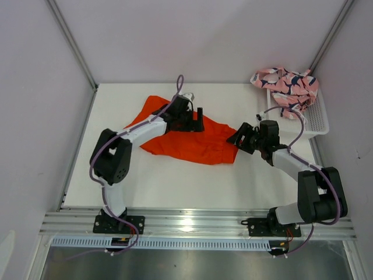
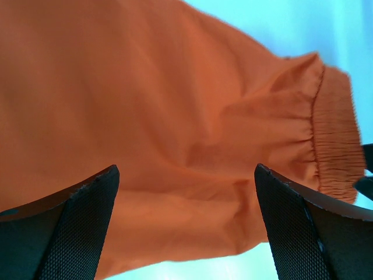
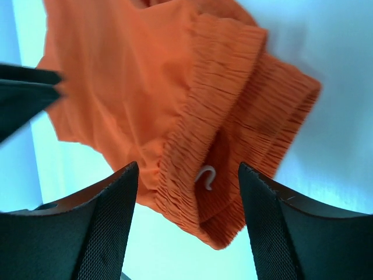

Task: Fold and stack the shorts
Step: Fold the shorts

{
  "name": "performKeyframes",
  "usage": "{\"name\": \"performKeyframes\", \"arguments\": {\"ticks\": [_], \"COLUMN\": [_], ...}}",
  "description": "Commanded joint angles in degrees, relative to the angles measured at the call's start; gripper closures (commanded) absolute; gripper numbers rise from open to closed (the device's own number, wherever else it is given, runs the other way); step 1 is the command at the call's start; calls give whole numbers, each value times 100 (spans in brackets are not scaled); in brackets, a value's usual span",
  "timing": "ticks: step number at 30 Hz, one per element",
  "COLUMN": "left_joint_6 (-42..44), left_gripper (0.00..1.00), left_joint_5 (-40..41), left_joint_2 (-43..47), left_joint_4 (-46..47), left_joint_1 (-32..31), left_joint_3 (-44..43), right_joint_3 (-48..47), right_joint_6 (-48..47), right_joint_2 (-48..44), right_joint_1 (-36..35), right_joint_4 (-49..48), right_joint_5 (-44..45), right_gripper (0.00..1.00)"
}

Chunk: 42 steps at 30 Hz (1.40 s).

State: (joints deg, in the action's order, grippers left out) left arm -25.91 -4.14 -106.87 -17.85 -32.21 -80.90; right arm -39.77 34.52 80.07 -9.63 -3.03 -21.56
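Observation:
The orange shorts lie spread flat on the white table, waistband end toward the right. My left gripper hovers over their upper middle, jaws wide open, with only orange cloth beneath and nothing gripped. My right gripper stands open at the right end, just above the gathered elastic waistband, where a small white loop shows; it holds nothing. The pink printed shorts lie heaped on the far end of the white basket.
The white mesh basket stands at the back right against the wall. Grey walls close in the table on the left, back and right. Bare table lies between the orange shorts and the arm bases.

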Motion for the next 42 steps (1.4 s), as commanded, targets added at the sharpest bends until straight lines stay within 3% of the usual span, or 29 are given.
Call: {"name": "performKeyframes", "arguments": {"ticks": [1, 11, 14, 17, 21, 22, 27, 30, 35, 39, 42], "left_joint_6": [-177, -274, -274, -274, -318, -327, -353, -336, -222, -160, -116], "left_gripper": [1, 4, 4, 4, 4, 4, 4, 4, 4, 4, 4], "left_joint_5": [-359, -772, -772, -693, -614, -588, -535, -570, -561, -518, -491], "left_joint_2": [-508, -1090, -1160, -1283, -1371, -1380, -1345, -1284, -1196, -1056, -950], "left_joint_4": [228, 457, 440, 405, 352, 361, 273, 203, -52, -184, -272], "left_joint_1": [-189, -242, -251, -251, -251, -251, -225, -155, -119, -119, -119], "left_joint_3": [-356, -514, -523, -532, -611, -620, -716, -813, -1102, -1094, -1112], "right_joint_3": [223, 163, 110, 22, -48, -40, -13, 179, 689, 795, 655], "right_joint_6": [151, 265, 222, 81, -51, -68, -8, 403, 1380, 1926, 2014], "right_joint_2": [210, 1168, 1177, 932, 405, 282, -264, -343, -116, 665, 895], "right_joint_1": [-4, -162, -434, -759, -1251, -1530, -2446, -2895, -3247, -3265, -3335], "right_joint_4": [-1189, -1736, -1693, -1351, -500, -358, 249, 268, -39, -216, -207], "right_joint_5": [-576, -806, -640, -209, 958, 1274, 3214, 3858, 4283, 4126, 3931], "right_gripper": [28, 28, 41, 59, 97, 100, 100, 100, 100, 100, 93]}}
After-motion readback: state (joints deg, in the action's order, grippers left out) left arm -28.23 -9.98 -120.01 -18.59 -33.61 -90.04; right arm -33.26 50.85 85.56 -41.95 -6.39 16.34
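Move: The gathered waistband end of the red shorts lies about 4 cm to the right hand's left, 2 cm back and 6 cm below. From the same hand the middle of the shorts is some 21 cm left, 3 cm farther out, while the white basket stands about 22 cm right and 12 cm ahead. From the left hand the waistband is roughly 13 cm right, 10 cm back and 9 cm down; the shorts' middle is about 6 cm left, 5 cm back and 10 cm below. The right hand pinches the waistband of the shorts: it sinks and slides left about 6 cm onto it, half-open fingers closing fully. Keeping its grip, it lifts a little, draws back about 5 cm while the wrist rolls some 20 degrees, then lowers. The left hand, fingers staying wide open, drops about 7 cm towards the cloth and 4 cm right, then eases up slightly. ##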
